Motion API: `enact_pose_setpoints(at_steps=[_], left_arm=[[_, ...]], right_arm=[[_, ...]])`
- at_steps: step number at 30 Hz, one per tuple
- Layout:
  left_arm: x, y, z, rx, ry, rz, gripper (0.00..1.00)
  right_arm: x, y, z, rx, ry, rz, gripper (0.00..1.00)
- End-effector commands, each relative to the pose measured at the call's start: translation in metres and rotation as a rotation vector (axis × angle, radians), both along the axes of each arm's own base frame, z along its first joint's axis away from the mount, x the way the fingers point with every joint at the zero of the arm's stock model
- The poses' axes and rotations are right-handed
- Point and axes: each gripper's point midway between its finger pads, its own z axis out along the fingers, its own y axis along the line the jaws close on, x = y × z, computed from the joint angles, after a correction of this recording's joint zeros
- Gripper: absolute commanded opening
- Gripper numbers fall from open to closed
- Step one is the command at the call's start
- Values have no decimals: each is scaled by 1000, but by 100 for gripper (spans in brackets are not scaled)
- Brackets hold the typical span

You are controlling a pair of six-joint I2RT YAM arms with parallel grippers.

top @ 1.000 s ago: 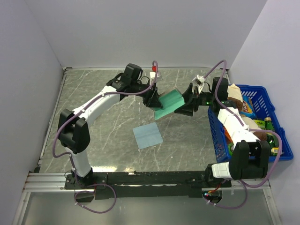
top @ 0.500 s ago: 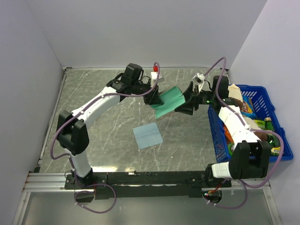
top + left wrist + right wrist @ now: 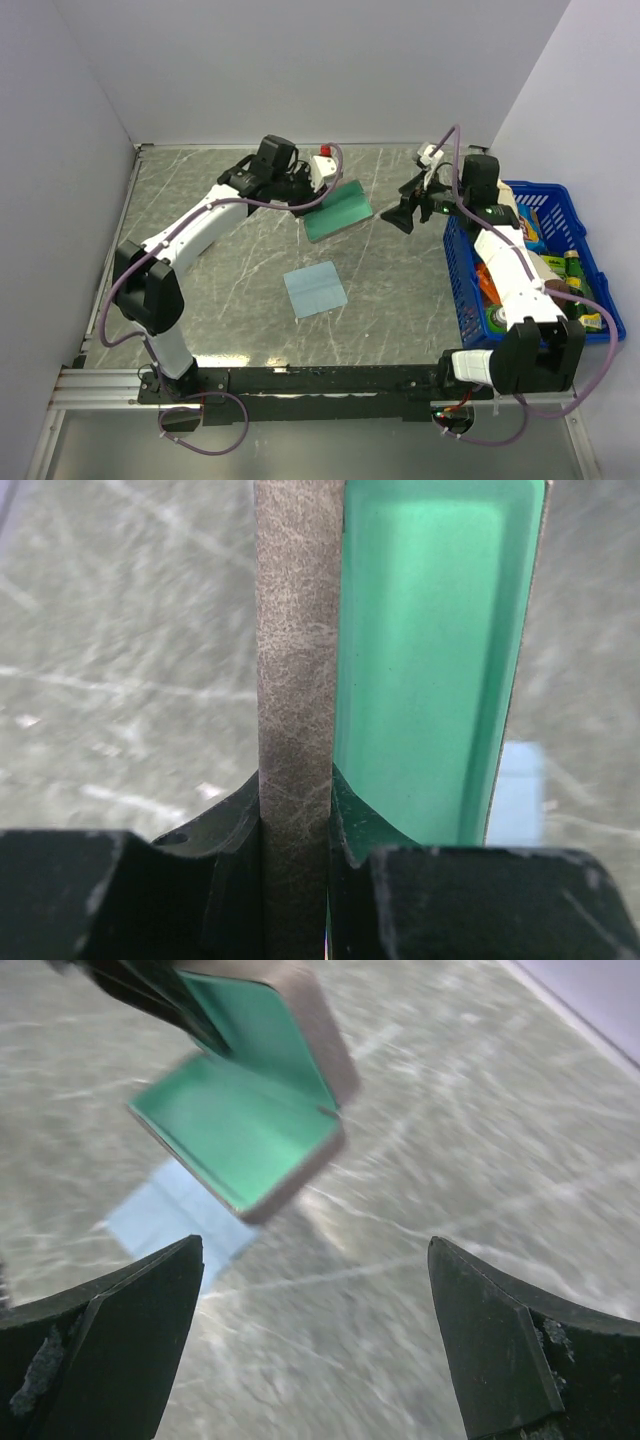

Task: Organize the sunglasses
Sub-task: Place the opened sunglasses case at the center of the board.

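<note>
The sunglasses show in no view. An open case (image 3: 338, 212), grey-brown outside and green inside, hangs above the middle back of the table. My left gripper (image 3: 305, 200) is shut on one grey-brown wall (image 3: 295, 730) of the case, with a finger on each side and the green lining (image 3: 430, 680) to the right. My right gripper (image 3: 397, 213) stands open and empty to the right of the case, apart from it. In the right wrist view the case (image 3: 250, 1110) is up and to the left, beyond the spread fingertips (image 3: 150, 1290).
A light blue cloth (image 3: 315, 290) lies flat on the marble table (image 3: 220, 300) below the case, also seen in the right wrist view as the cloth (image 3: 165, 1215). A blue basket (image 3: 457, 285) full of items stands at the right edge beside the right arm.
My right gripper has let go of the case, opened wide and drawn back to the right. The left gripper closed on the case wall and now holds the case alone, a little further left.
</note>
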Motion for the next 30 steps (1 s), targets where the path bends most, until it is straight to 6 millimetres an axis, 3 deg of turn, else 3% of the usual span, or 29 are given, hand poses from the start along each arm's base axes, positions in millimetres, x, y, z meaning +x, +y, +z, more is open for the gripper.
enact_pose_setpoints(at_steps=[1, 8, 9, 10, 15, 16, 23, 30], left_arm=[[37, 22, 0, 111, -174, 27, 11], [98, 43, -47, 194, -120, -2, 12], [105, 45, -66, 225, -99, -15, 13], [115, 44, -60, 244, -148, -34, 14], [135, 42, -93, 299, -176, -77, 15], [137, 40, -91, 299, -191, -96, 16], [122, 13, -106, 296, -177, -207, 17], [104, 4, -128, 320, -153, -253, 18]], right_arm=[[10, -31, 33, -107, -155, -200, 100], [-23, -35, 44, -90, -180, -244, 100], [-27, -33, 43, -85, -172, -235, 100], [-31, -32, 43, -75, -165, -233, 100], [-43, -28, 38, -51, -150, -215, 100], [-42, -28, 34, -49, -148, -216, 100], [-42, -27, 19, -64, -132, -199, 100], [-44, -25, 18, -56, -137, -188, 100]])
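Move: The left gripper already holds the opened case by its lid. The bare middle of the board, where the case is to go, lies some 20 cm below it, about 5 cm ahead and 2 cm to the left. The blue cloth lies on the near side of that spot, roughly 12 cm back from the left gripper, 3 cm left and 21 cm down. From the empty right gripper the spot is about 19 cm left, 7 cm ahead and 24 cm below. Lower the left gripper about 15 cm towards the middle of the board while reaching forward some 11 cm, going slightly beyond that before easing back. Keep its grip on the lid and tip the fingers some 20 degrees steeper downward. Draw the open right gripper back and right about 5 cm, clear of the case, rising and then sinking again. ##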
